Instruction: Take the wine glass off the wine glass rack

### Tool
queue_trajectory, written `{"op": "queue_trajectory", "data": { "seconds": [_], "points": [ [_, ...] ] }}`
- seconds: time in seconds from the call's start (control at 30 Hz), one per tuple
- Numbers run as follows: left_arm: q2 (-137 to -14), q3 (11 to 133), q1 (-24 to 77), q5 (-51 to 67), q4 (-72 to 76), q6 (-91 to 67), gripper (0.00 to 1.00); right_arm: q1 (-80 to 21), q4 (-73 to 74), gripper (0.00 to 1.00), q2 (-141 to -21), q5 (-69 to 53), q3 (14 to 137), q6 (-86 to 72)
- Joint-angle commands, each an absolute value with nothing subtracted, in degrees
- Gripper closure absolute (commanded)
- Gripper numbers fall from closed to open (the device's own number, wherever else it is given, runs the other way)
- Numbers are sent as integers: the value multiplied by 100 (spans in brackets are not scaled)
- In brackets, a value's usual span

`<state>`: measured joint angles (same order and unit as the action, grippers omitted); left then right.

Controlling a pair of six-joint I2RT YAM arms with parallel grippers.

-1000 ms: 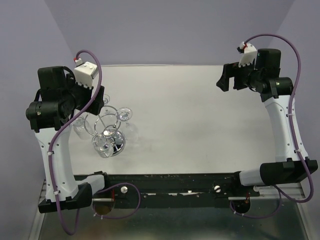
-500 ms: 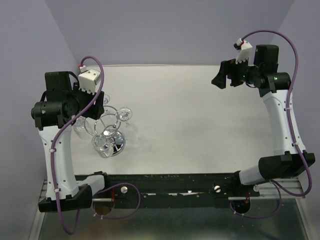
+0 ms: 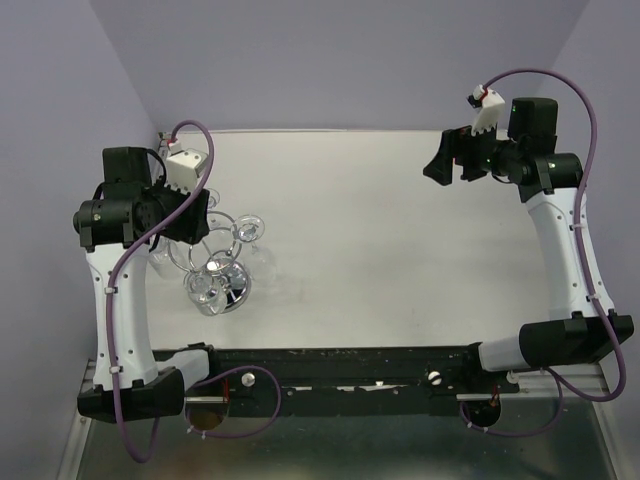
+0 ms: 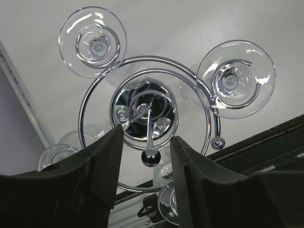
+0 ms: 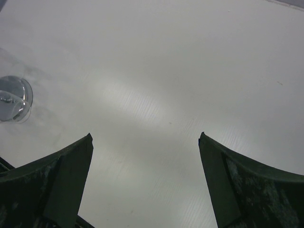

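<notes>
The chrome wine glass rack stands at the table's left; in the left wrist view I look down on its ring, central post and mirrored base. Several clear wine glasses hang from its loops, feet up: one at upper left, one at right, others low down. My left gripper is open and empty, hovering above the rack with the post's ball tip between its fingers. My right gripper is open and empty, high over the far right of the table.
The white table is walled by purple panels at the back and sides. The black base rail runs along the near edge. A round clear glass shows at the left edge of the right wrist view.
My left arm has moved down, lowering its gripper over the rack. My right gripper has shifted slightly left and stays open.
</notes>
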<state>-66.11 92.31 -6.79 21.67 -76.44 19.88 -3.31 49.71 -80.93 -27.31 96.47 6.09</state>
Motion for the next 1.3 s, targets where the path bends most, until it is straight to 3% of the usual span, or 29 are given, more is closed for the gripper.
{"op": "queue_trajectory", "data": {
  "seconds": [0.0, 0.3, 0.47, 0.6, 1.0, 1.27],
  "points": [
    [-6495, 9009, -712, 2364, -8420, 2092, 44, -334, 4896, 0, -7954, -2821, 9545, 668],
    [-6504, 8833, -721, 2636, -8157, 1986, 52, -334, 4896, 0, -8024, -2865, 9571, 633],
    [-6548, 8842, -703, 2768, -8112, 1969, 64, -334, 4887, 0, -8024, -2892, 9510, 633],
    [-6469, 8816, -721, 2944, -7964, 2004, 66, -334, 4887, 0, -8024, -2900, 9501, 633],
    [-6197, 8605, -712, 3085, -7269, 1908, 99, -334, 4878, 0, -8042, -2953, 9431, 624],
    [-6135, 8604, -721, 3269, -6531, 1530, 100, -334, 4913, 0, -8042, -2962, 9422, 642]
  ]
}}
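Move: The rack's ball knob lies just beyond the left fingertips, about 2 cm to the hand's right, 2 cm below and level fore and aft. The hanging glasses' feet sit roughly 7 cm below the hand: the far glass some 10 cm ahead and 3 right, the right glass about 2 ahead and 12 right, the near glass about 10 back and 2 right. From the right hand the knob lies some 48 cm left and 13 back, about 5 lower. Bring the left gripper down and to its right, about 2 cm each way, first sinking, then sliding sideways so the half-open fingers straddle the ball knob on top of the rack's post. Close them steadily until they pinch the knob and the grip effort rises, keeping the fingers clear of the hanging glasses. ##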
